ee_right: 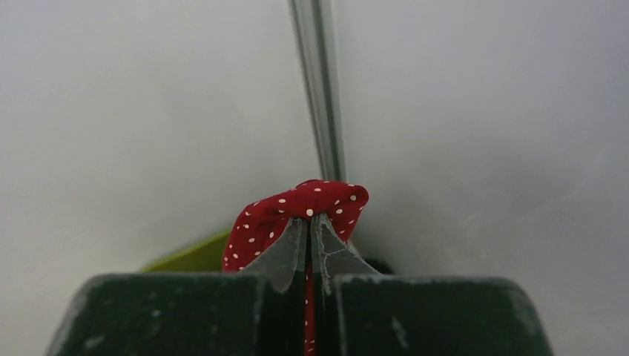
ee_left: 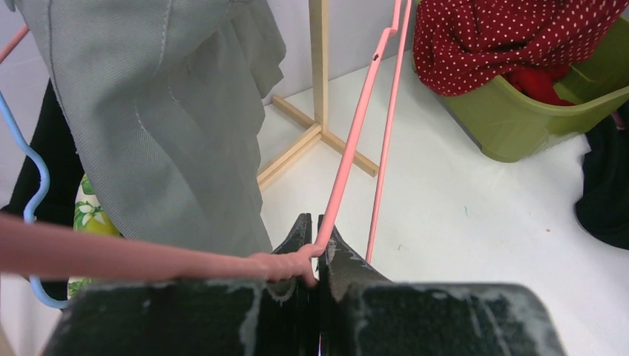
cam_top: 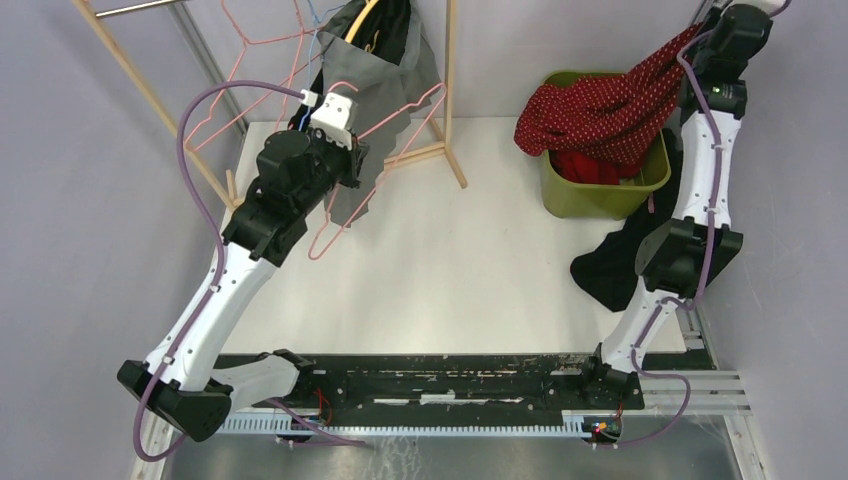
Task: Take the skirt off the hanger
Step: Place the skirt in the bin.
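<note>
The red skirt with white dots (cam_top: pixel 600 110) drapes over the green bin (cam_top: pixel 600 197), its upper end lifted to the far right. My right gripper (cam_top: pixel 703 22) is shut on that end; in the right wrist view the dotted cloth (ee_right: pixel 297 204) bunches over the closed gripper (ee_right: pixel 311 217). The pink wire hanger (cam_top: pixel 343 218) hangs left of centre, apart from the skirt. My left gripper (cam_top: pixel 348 165) is shut on it; the left wrist view shows the hanger (ee_left: pixel 356 133) bending through the closed gripper (ee_left: pixel 317 222).
A grey garment (cam_top: pixel 395 85) hangs on the wooden rack (cam_top: pixel 450 90) just behind the hanger, with a black garment and other wire hangers (cam_top: pixel 250 50). A black cloth (cam_top: pixel 610 265) lies on the table by the right arm. More red cloth fills the bin.
</note>
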You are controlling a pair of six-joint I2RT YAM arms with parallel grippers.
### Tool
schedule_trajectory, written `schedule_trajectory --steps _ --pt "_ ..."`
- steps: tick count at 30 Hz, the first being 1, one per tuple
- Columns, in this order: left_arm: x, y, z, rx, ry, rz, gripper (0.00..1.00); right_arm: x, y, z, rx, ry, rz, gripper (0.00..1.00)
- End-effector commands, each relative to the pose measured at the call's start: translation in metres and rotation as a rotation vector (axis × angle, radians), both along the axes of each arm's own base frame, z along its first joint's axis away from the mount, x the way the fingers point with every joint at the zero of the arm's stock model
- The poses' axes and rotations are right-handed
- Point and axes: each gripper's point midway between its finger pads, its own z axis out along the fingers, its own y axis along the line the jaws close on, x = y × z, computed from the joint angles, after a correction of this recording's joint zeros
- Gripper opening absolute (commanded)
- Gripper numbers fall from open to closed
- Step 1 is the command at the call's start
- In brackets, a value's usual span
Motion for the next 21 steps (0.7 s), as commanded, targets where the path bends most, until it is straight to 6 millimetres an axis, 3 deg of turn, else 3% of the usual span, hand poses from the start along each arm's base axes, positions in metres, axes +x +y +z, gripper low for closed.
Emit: schedule_trajectory --steps 1,2,5,8,10,13,16,21 --pt "0.001 0.004 0.019 -0.013 -0.039 0.013 0.03 0.023 0.061 -0.051 0.113 0.063 0.199 0.01" --pt "0.0 0.002 0.022 -0.02 -0.04 0.006 0.03 0.031 0.082 -0.082 0.142 0.12 0.247 0.01" --pt "-0.002 0.0 0.031 -0.034 -0.036 -0.006 0.03 0.048 0.15 -0.146 0.233 0.23 0.406 0.01" --pt "-0.008 0.003 0.041 -0.032 -0.031 -0.006 0.03 0.052 0.216 -0.196 0.378 0.286 0.543 0.01" --pt "-0.015 0.006 0.047 -0.034 -0.029 -0.004 0.03 0.047 0.242 -0.228 0.444 0.332 0.565 0.01" --pt "-0.031 0.013 0.065 -0.053 -0.048 -0.013 0.03 0.037 0.253 -0.274 0.542 0.393 0.535 0.01" --pt "-0.052 0.02 0.084 -0.052 -0.081 -0.033 0.03 0.029 0.242 -0.305 0.563 0.469 0.494 0.02" --pt "-0.084 0.047 0.108 -0.032 -0.127 0.011 0.03 0.026 0.217 -0.306 0.425 0.56 0.411 0.34"
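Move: Below and to the left of the right hand, which already holds the polka-dot skirt, the green bin's middle lies about 14 cm left, level fore and aft and some 37 cm down. The red cloth inside it is 15 cm left, 3 cm back; the black garment on the table is 6 cm left, 17 cm back. From the left hand, gripping the empty pink hanger, the bin is roughly 46 cm right and 23 cm ahead, the hanging grey garment 15 cm straight ahead. Sweeping down about 30 cm and left some 25, the right hand carries the held skirt over into the bin's left part, tipping its fingers down and turning counter-clockwise, about 30 degrees each, then slows and parts its fingers a little in the cloth. Still pinching the hanger, the left hand later lifts and draws back, away from the grey garment. ##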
